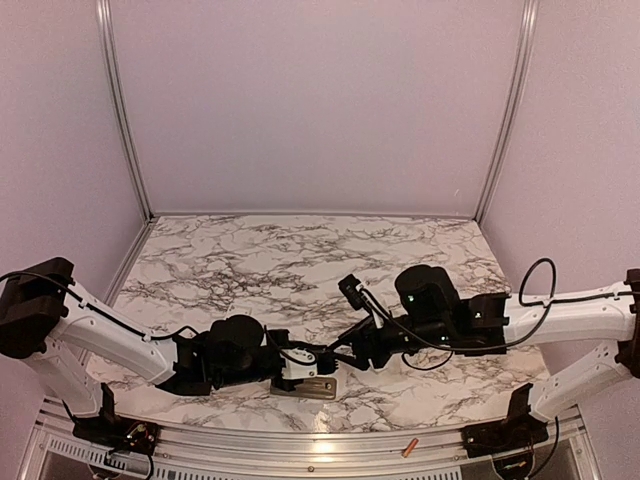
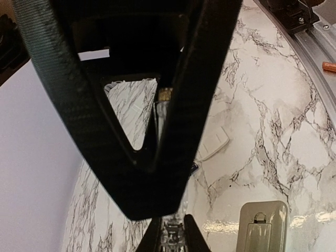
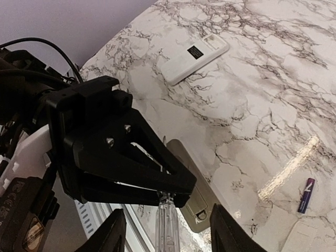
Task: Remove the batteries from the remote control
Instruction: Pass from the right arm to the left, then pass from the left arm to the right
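My left gripper (image 3: 170, 195) is shut on the end of a screwdriver with a see-through handle (image 3: 168, 223), held well above the table; from the left wrist the screwdriver (image 2: 173, 236) shows between my own fingertips. My right gripper (image 3: 167, 210) is open, with its fingers standing either side of that screwdriver and apart from it. A tan-grey remote control (image 3: 202, 197) lies back up right under both grippers, its latch cover shut. One dark blue battery (image 3: 306, 195) lies loose on the marble to the right. An orange battery (image 1: 408, 447) rests on the front rail.
A white remote (image 3: 194, 52) with a black label lies farther off on the marble table (image 1: 300, 260). A flat white cover piece (image 2: 212, 144) lies near the tan remote. The aluminium rail (image 1: 330, 452) runs along the near edge, and frame posts stand at the back corners.
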{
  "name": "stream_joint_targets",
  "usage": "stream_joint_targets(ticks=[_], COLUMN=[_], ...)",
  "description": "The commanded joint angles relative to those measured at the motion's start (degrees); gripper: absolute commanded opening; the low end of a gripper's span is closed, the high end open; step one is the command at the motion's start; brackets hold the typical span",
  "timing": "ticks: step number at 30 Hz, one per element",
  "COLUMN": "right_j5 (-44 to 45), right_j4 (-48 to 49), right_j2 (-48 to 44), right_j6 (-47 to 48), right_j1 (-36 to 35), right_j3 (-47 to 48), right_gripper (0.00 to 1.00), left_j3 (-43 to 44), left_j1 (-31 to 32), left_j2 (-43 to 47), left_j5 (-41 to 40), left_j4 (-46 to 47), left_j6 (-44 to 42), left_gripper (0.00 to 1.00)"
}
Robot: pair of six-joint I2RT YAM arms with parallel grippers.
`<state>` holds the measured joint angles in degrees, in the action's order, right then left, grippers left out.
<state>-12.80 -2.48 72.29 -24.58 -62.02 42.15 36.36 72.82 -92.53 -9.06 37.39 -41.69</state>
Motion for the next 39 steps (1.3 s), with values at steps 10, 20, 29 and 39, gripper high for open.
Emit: stream_joint_targets(ticks=[10,20,29,39], right_j5=[3.2,4.9,6.1,6.5], right_j4=[5.1,7.8,8.2,9.4], right_j2=[6.4,5.8,6.1,7.1], right_j6=[-4.2,-4.5,-5.0,-5.6], right_j1=[-1.7,-1.8,-1.9,-2.0], right_j3=[2.3,2.4,2.4,2.1], right_gripper=[0.39,0.31,0.23,0.19], left_j3=[0.9,0.7,0.6,0.9], left_j1=[0.2,0.2,0.2,0.1], left_j2=[-0.4,-0.3,0.1,-0.5], left_j5=[-1.4,-1.5,-1.7,-2.3], left_j4=[2.0,2.8,3.4,3.9], left_j6=[4.4,4.2,4.2,5.0], left_gripper=[0.00,0.00,0.00,0.00])
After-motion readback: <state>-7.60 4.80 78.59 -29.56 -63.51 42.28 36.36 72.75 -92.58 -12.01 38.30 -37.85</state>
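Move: The empty right hand goes for the clear screwdriver handle, whose middle lies about 2 cm to its left, 1 cm ahead and 2 cm below. The grey-backed remote lies on the table, roughly 6 cm left, 3 cm back and 13 cm below; the purple battery is some 6 cm ahead, 5 cm right and 14 cm below. From the left hand, already pinching the screwdriver, the handle's middle is about 4 cm right, 1 cm ahead and 2 cm higher. Right hand dips about 3 cm, edges left and forward, rises slightly, fingers narrowing around the handle; left keeps holding. ##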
